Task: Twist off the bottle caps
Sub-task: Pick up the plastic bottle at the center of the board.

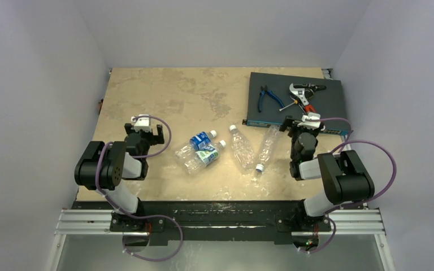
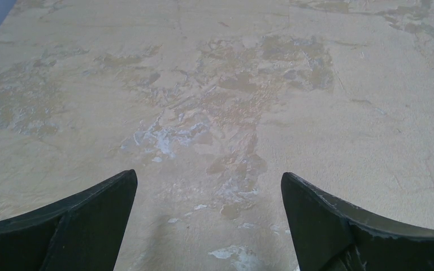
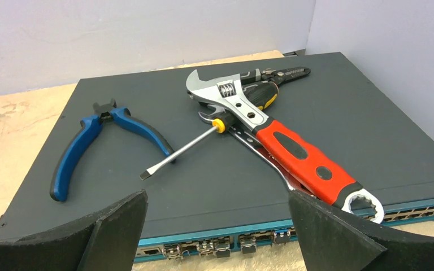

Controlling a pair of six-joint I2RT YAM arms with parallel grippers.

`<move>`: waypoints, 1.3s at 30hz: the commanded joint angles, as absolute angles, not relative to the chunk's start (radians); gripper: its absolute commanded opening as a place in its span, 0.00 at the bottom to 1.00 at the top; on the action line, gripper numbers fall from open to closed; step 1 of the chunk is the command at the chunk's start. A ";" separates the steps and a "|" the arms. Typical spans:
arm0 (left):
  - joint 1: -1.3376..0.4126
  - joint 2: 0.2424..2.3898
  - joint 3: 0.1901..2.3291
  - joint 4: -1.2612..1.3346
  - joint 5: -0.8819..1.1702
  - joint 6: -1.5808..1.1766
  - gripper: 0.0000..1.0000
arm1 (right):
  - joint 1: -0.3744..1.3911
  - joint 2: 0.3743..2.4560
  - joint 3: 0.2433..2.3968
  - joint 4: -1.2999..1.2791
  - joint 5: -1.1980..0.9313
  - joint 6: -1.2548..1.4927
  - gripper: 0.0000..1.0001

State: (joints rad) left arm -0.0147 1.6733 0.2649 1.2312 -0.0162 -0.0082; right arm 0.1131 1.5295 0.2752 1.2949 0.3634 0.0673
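Note:
Several clear bottles lie on their sides mid-table in the top view. Two carry blue, white and green labels (image 1: 202, 140) (image 1: 208, 156), with white caps (image 1: 213, 133) (image 1: 222, 143) pointing back right. Two are unlabelled and crinkled (image 1: 240, 148) (image 1: 267, 145); one has a white cap (image 1: 233, 128) at its far end, the other a blue cap (image 1: 258, 167) at its near end. My left gripper (image 1: 146, 127) (image 2: 209, 178) is open over bare tabletop, left of the bottles. My right gripper (image 1: 304, 123) (image 3: 217, 195) is open, right of them, facing a network switch. Neither wrist view shows a bottle.
A dark network switch (image 1: 328, 99) (image 3: 344, 113) with a teal port face lies at the back right. On it rest blue pliers (image 1: 269, 97) (image 3: 76, 149), a flat screwdriver (image 3: 175, 155), a red-handled adjustable wrench (image 1: 305, 97) (image 3: 294, 149) and a wire stripper (image 3: 277, 73). Walls enclose the table.

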 commanded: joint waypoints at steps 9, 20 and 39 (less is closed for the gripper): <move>-0.010 1.559 0.374 1.001 0.060 -0.009 1.00 | 0.118 1.357 0.592 0.640 0.453 0.144 0.99; -0.007 1.545 1.046 -0.057 0.226 0.085 1.00 | 0.142 1.296 0.867 0.185 0.142 0.494 0.99; -0.282 1.537 1.136 -0.620 0.413 0.449 1.00 | 0.671 1.307 0.973 -0.107 0.411 0.535 0.99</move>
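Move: For my left hand, the blue-label bottle lies about 21 cm to the right, 6 cm back and 3 cm below; the white-label bottle beside it is some 25 cm right and 12 cm back. For my right hand, the clear center bottle lies roughly 21 cm left, 7 cm back and 10 cm lower. The slim clear bottle is about 9 cm left and 7 cm back, and the dark box's middle 13 cm ahead. I lift both open hands off their rest poses, then swing them inward. My right rises about 9 cm, sweeps some 23 cm left to the center bottle's cap end, easing down and tipping its fingers down. My left climbs up and forward, then comes back, right about 15 cm and down towards the blue-label bottle, turning clockwise some 45 degrees and pitching its fingers down. ##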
